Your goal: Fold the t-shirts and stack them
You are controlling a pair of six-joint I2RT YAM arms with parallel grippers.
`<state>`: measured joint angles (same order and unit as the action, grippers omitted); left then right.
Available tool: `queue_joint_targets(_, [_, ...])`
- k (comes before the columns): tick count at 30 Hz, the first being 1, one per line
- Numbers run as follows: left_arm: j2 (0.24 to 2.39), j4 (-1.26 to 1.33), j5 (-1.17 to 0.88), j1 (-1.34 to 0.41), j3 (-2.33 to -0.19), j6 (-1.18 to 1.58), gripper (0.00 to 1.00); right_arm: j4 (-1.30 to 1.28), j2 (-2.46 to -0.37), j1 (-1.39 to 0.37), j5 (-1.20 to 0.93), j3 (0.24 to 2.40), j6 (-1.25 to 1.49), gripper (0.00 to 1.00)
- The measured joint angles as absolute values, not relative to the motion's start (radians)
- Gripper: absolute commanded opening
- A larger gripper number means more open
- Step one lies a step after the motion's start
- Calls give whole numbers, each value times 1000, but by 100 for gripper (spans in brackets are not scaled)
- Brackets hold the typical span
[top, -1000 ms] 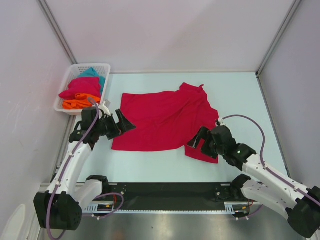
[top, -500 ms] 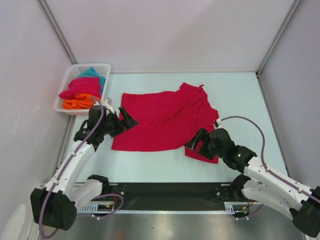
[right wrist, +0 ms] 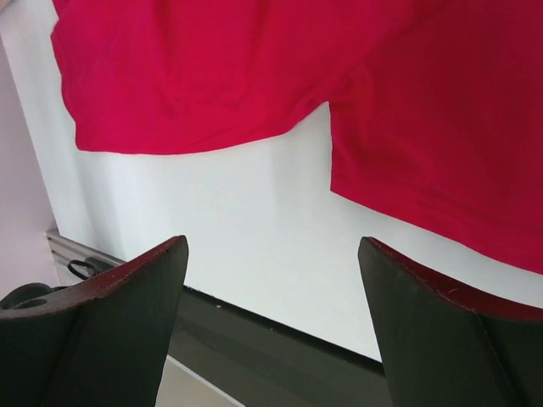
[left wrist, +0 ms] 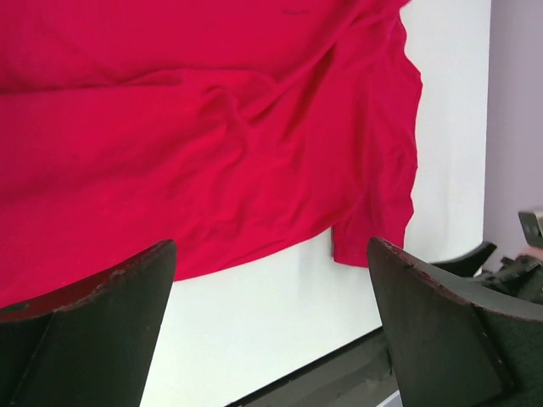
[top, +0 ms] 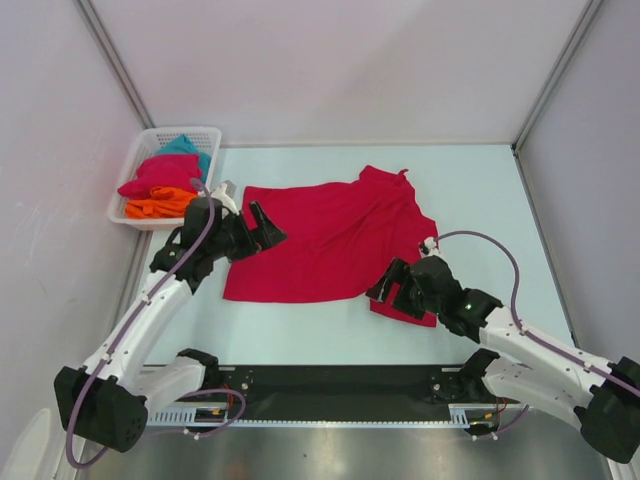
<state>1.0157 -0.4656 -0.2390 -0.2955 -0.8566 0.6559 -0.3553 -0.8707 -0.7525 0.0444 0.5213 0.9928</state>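
Observation:
A crimson t-shirt (top: 330,240) lies spread and rumpled on the pale table, with one sleeve (top: 410,305) at its near right. My left gripper (top: 262,228) hovers open over the shirt's left edge. In the left wrist view the shirt (left wrist: 212,127) fills the top, and the left gripper (left wrist: 271,254) has nothing between its fingers. My right gripper (top: 385,290) stands open at the near edge of the sleeve. In the right wrist view the right gripper (right wrist: 271,246) is empty over bare table, just short of the sleeve (right wrist: 450,144).
A white mesh basket (top: 128,170) stands at the far left. It holds a teal shirt (top: 185,147), a crimson-pink one (top: 160,175) and an orange one (top: 155,207). A black rail (top: 340,380) runs along the near table edge. White walls close in the sides.
My left arm has shifted slightly right, back and up, over the shirt's left edge. My right arm has shifted slightly left along the sleeve's near edge.

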Motion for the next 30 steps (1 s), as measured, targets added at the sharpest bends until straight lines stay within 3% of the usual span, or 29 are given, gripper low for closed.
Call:
queue_joint_targets(6, [1083, -528, -215, -297, -921, 546, 100, -344, -960, -769, 49, 546, 958, 88])
queue_joint_targets(15, [1372, -614, -141, -294, -946, 494, 100, -400, -1055, -767, 104, 665, 884, 88])
queue_joint_targets(30, [1427, -582, -65, -176, -880, 534, 99, -482, -984, -619, 178, 641, 889, 91])
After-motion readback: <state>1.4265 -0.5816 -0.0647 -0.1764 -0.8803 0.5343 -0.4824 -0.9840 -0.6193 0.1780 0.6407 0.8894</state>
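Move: Red t-shirt spread flat, nothing held. From the open left hand, the near corner of the shirt's left end lies about 15 cm left, 5 cm back and 19 cm down; the far corner of that end is roughly 18 cm ahead and 8 cm left. The clothes basket stands about 20 cm ahead and 27 cm left. From the right hand, the shirt's near sleeve is some 3 cm ahead, 4 cm right and 10 cm below; its armpit is about 4 cm ahead, 3 cm left. The left hand heads for the near corner of the shirt's left end: it drops steeply by about 13 cm, then slides some 7 cm left while still sinking, its fingers tipping to point almost straight down. Meanwhile the right hand eases 4 cm forward and then about 5 cm right over the near sleeve, nearly level, rolling its left side down a little. Both grippers stay open, touching nothing. ##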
